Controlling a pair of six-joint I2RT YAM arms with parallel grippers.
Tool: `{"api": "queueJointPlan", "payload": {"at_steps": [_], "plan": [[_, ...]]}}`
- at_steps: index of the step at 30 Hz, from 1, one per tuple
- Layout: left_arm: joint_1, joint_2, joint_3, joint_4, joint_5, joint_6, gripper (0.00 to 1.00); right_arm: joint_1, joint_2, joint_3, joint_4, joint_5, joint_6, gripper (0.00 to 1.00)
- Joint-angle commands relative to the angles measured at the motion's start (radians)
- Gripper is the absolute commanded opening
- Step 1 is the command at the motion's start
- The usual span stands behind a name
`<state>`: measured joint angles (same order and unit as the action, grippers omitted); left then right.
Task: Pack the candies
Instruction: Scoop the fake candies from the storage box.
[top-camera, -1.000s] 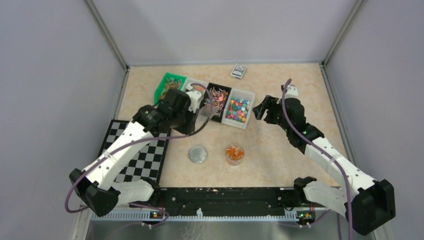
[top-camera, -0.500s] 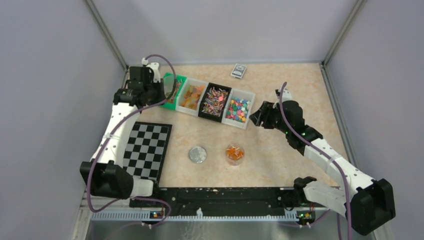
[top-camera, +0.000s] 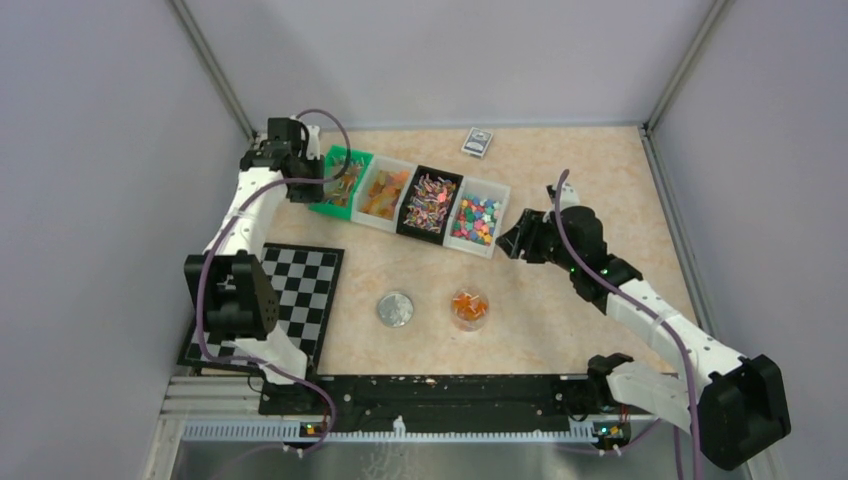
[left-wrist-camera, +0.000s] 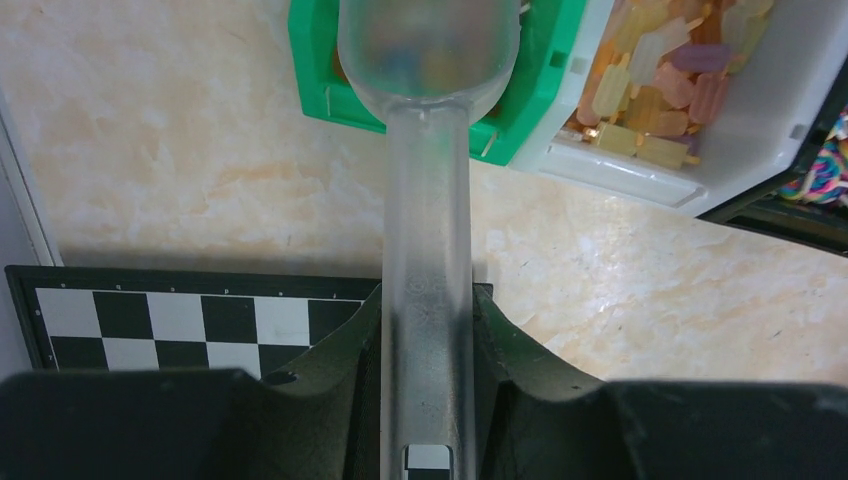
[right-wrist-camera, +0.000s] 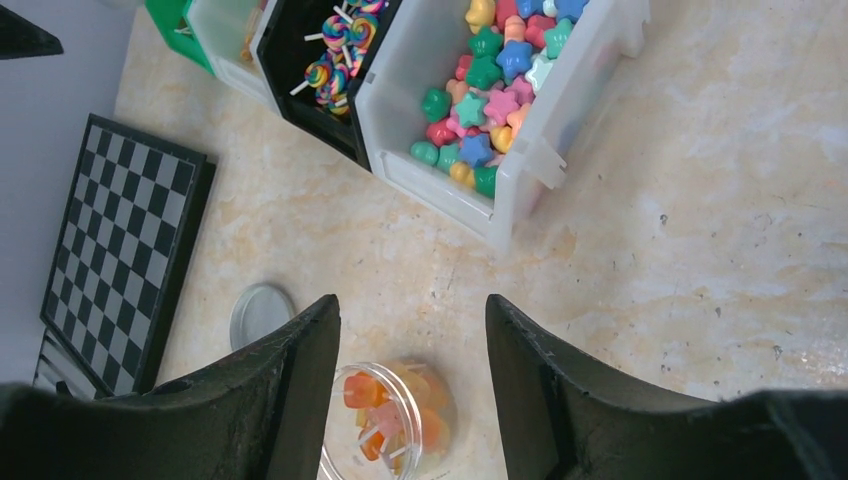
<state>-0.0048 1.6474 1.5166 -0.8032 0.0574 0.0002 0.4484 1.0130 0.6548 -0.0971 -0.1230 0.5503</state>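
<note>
Orange and pink candies (top-camera: 469, 305) lie in a small clear cup on the table; the cup also shows between my right fingers in the right wrist view (right-wrist-camera: 395, 420). My left gripper (top-camera: 292, 152) is at the far left, shut on the handle of a frosted clear scoop (left-wrist-camera: 428, 200). The scoop's bowl hangs over the green bin (left-wrist-camera: 535, 95), its contents blurred. My right gripper (top-camera: 515, 238) is open and empty, above the table just right of the star-candy bin (right-wrist-camera: 500, 90).
Four bins stand in a row: green (top-camera: 340, 180), white with pale popsicle candies (top-camera: 385, 192), black with lollipops (top-camera: 430, 200), white with stars (top-camera: 477, 218). A round silver lid (top-camera: 396, 308) lies left of the cup. A chessboard (top-camera: 300, 300) lies at left, a small card (top-camera: 478, 142) at the back.
My left arm has swung with the scoop from over the middle bins to the far left, over the green bin. My right gripper has drifted slightly nearer and stays open.
</note>
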Motion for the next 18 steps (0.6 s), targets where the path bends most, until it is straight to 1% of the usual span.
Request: {"api": "queueJointPlan", "payload": {"at_steps": [1,4,7,10,13,15,18], "plan": [[-0.001,0.052,0.049,-0.048,-0.008,0.05,0.0,-0.004,0.018,0.006,0.061,-0.015,-0.011,0.55],[-0.001,0.088,0.058,-0.061,0.029,0.066,0.0,-0.004,0.032,0.009,0.073,-0.019,-0.01,0.55],[-0.001,0.122,0.072,-0.074,0.026,0.065,0.0,-0.004,0.043,0.012,0.078,-0.018,-0.01,0.55],[0.024,0.157,0.091,-0.078,0.008,0.071,0.0,-0.003,0.05,0.011,0.081,-0.018,-0.006,0.55],[0.028,0.206,0.143,-0.077,0.009,0.071,0.0,-0.004,0.054,0.006,0.086,-0.019,-0.002,0.55],[0.028,0.224,0.157,-0.058,0.031,0.068,0.0,-0.003,0.057,0.006,0.085,-0.018,-0.002,0.55],[0.027,0.217,0.122,0.017,0.03,0.072,0.0,-0.004,0.058,0.008,0.083,-0.016,-0.001,0.55]]}}
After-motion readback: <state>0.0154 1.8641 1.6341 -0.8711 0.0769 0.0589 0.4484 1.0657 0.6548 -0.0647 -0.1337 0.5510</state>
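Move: The left hand holds the clear scoop; the green candy bin's middle lies about 9 cm ahead of that hand, 3 cm right and 15 cm below. The white popsicle bin is some 6 cm ahead and 13 cm right of the hand; the chessboard's middle is about 19 cm back and 11 cm left. From the right hand the green bin lies roughly 17 cm ahead, 35 cm left. The left hand lowers the held scoop about 5 cm towards the green bin, tipping down, then eases forward 2 cm. ##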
